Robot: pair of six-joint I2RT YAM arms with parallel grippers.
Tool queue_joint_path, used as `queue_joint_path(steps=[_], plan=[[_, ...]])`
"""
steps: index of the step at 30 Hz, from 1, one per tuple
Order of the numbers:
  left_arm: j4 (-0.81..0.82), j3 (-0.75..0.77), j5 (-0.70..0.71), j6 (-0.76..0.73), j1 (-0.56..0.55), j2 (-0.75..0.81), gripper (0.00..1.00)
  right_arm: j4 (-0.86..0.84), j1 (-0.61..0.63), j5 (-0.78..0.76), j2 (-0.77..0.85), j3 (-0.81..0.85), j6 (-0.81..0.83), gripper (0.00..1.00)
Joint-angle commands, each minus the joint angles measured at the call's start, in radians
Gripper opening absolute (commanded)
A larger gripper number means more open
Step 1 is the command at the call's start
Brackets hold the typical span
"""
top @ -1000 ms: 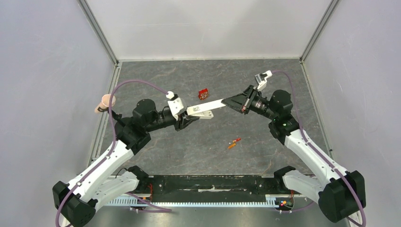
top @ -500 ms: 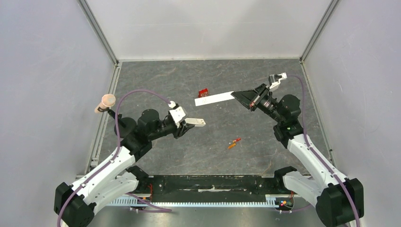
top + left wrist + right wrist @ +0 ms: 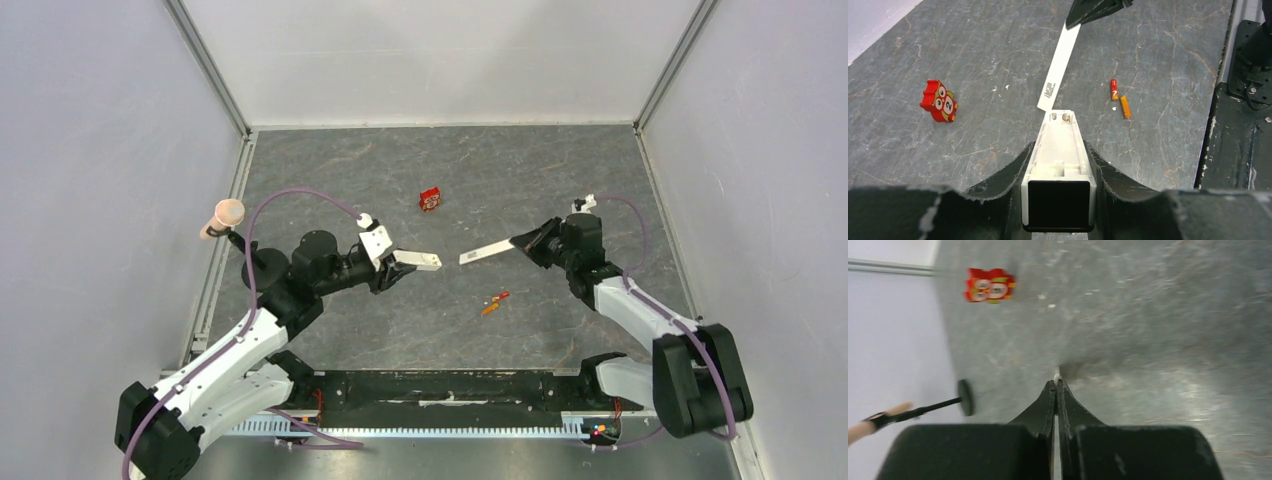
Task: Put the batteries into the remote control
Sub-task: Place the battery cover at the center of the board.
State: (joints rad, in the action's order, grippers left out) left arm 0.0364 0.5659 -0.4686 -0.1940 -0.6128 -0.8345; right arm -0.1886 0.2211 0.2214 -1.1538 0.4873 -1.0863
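My left gripper (image 3: 398, 266) is shut on the remote control (image 3: 417, 262), a white bar. In the left wrist view the remote control (image 3: 1060, 145) lies between the jaws with its empty battery recess facing up. The thin white cover strip (image 3: 487, 250) is apart from it, pinched at one end by my right gripper (image 3: 522, 243). In the right wrist view the jaws (image 3: 1056, 384) are closed on that strip, seen edge-on. The two batteries (image 3: 495, 302) lie side by side on the grey floor, nearer than the strip; one battery (image 3: 1114, 90) and the other (image 3: 1125, 106) show in the left wrist view.
A small red owl-printed box (image 3: 430, 199) sits on the floor behind both grippers, also seen as the box (image 3: 939, 101). A pink-tipped rod (image 3: 225, 215) on a black stand pokes in at the left wall. Grey walls close in three sides.
The cover strip has come off the remote. My right gripper carried it away, then swung nearer and lower. My left arm lowered the remote.
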Motion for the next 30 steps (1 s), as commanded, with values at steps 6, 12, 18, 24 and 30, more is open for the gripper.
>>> queue_joint_path(steps=[6, 12, 18, 24, 30], plan=[[0.059, 0.074, -0.088, 0.025, 0.002, -0.011, 0.02, 0.129, -0.014, -0.151, -0.117, 0.050, 0.279, 0.40], [0.039, 0.120, -0.137, 0.023, 0.002, -0.018, 0.02, 0.251, -0.014, -0.185, -0.051, 0.143, 0.399, 0.87], [0.039, 0.209, -0.249, 0.111, 0.002, -0.025, 0.02, 0.014, -0.013, 0.377, 0.024, 0.186, 0.365, 0.91], [0.047, 0.371, -0.346, 0.322, 0.002, -0.065, 0.02, -0.325, 0.010, 0.597, 0.131, 0.173, 0.066, 0.98], [0.186, 0.385, -0.395, 0.405, 0.001, -0.072, 0.02, -0.651, 0.081, 0.642, 0.121, 0.175, -0.256, 0.98]])
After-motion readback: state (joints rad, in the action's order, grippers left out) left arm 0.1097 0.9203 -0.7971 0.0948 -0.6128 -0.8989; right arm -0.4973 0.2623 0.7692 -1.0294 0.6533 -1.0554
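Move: The right gripper holds the battery cover by its right end. The cover's resting place at the board's center lies about 3 cm to this gripper's left, level with it fore and aft, some 9 cm below. The red battery lies about 8 cm back and 1 cm left of the gripper, the orange one 11 cm back and 3 cm left; the owl block is 16 cm ahead, 14 cm left. From the left gripper, the resting place is roughly 11 cm ahead, 18 cm right and 17 cm below. Lower the right gripper about 6 cm, drifting right and rolling its left side down, and open the fingers wide on the way to let go of the battery cover. Then climb steeply, some 25 cm, swinging left and back away from it. Meanwhile raise the still gripped remote with the left gripper, easing back and right and tipping its fingers up. ##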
